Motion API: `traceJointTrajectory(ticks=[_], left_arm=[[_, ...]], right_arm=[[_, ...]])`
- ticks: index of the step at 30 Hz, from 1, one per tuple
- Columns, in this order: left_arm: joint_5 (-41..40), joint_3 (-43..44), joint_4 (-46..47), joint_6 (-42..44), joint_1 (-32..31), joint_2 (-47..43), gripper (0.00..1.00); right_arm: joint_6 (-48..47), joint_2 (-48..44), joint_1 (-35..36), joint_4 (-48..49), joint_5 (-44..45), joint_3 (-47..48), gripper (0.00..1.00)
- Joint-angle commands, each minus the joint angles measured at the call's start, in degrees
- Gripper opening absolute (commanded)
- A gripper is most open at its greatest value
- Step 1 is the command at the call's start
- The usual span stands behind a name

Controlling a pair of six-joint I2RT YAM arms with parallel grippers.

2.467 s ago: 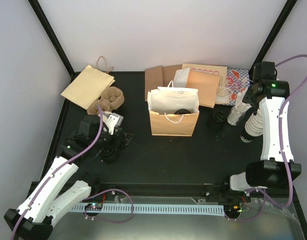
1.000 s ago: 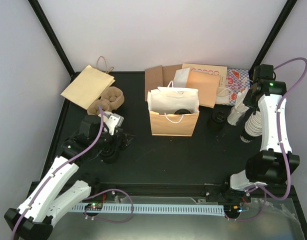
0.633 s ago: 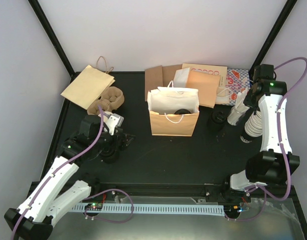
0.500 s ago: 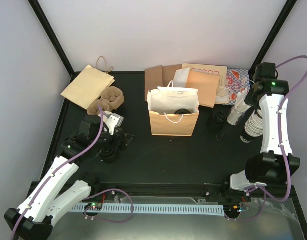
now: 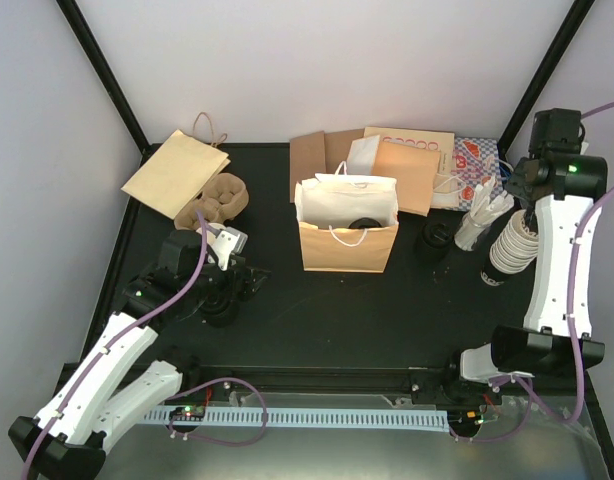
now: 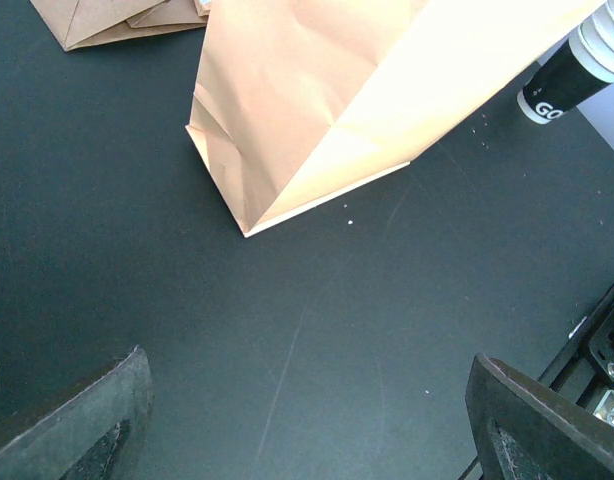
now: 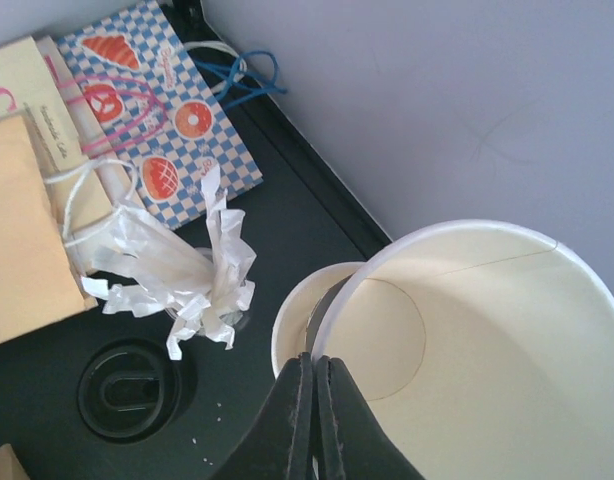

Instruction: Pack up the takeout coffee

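My right gripper is shut on the rim of a lidless cream cup, holding it just above the cup stack at the far right. A round black sip lid shows inside the open brown paper bag. Another black lid sits on the table left of the stack; what lies under it is hidden. My left gripper hangs open and empty over bare table, left of the bag.
A holder of white paper-wrapped sticks stands between the lid and the stack. Flat paper bags lie behind the open bag, one blue-checked. A brown pulp carrier and another flat bag lie at the back left.
My right gripper closed on the top cup's rim and moved up and to the right, lifting that cup off the stack. The left arm has stayed still.
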Motion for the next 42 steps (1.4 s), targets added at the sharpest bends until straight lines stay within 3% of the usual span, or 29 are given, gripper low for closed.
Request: traceJointTrajectory(ticks=[1,13,22,37,42], left_arm=[[0.61,0.15,1.81,-0.09,-0.25,0.08,0.88],[0.61,0.19,1.72,-0.09,-0.25,0.39,0.88],[0.48,0.19,1.73,-0.09,-0.19,0.85,0.88],[-0.47,0.18,1.61,-0.22,-0.21,1.05,0.88],[-0.72,0.23,1.60,-0.23,-0.29,1.29,0.88]], right_arm=[[0.39,-1.39,-0.13,-3.47,0.88,5.21,0.01],[-0.01,-3.37,0.19,-6.16,-6.06,13.84,0.01],[0.15,-4.87,7.16,-6.78,-14.00,14.08,0.01],[4.18,-10.37,28.89,-6.64,-13.46,-0.51,0.01],[5.27,-12.74,33.01,-5.33,-13.65,-7.32,0.01]])
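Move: Hanging by its rim from the right hand is a cup. The open table it seems bound for, on the paper bag's right, lies about 24 cm left, 8 cm back and 32 cm down; the bag some 35 cm left and 3 cm ahead. The cup stack stands roughly 3 cm right, level fore and aft, the straws 7 cm left and 6 ahead, the black lid 15 left and 5 ahead. That open table is around 31 cm right of the left hand and 2 cm ahead. Lifting first, the right hand takes the cup some 7 cm higher, up off the stack and slightly back, its fingers still shut on the rim. It then swings about 19 cm left past the straws towards the paper bag, drawing back and sinking to its starting height as the wrist turns roughly 35 degrees counter-clockwise. ##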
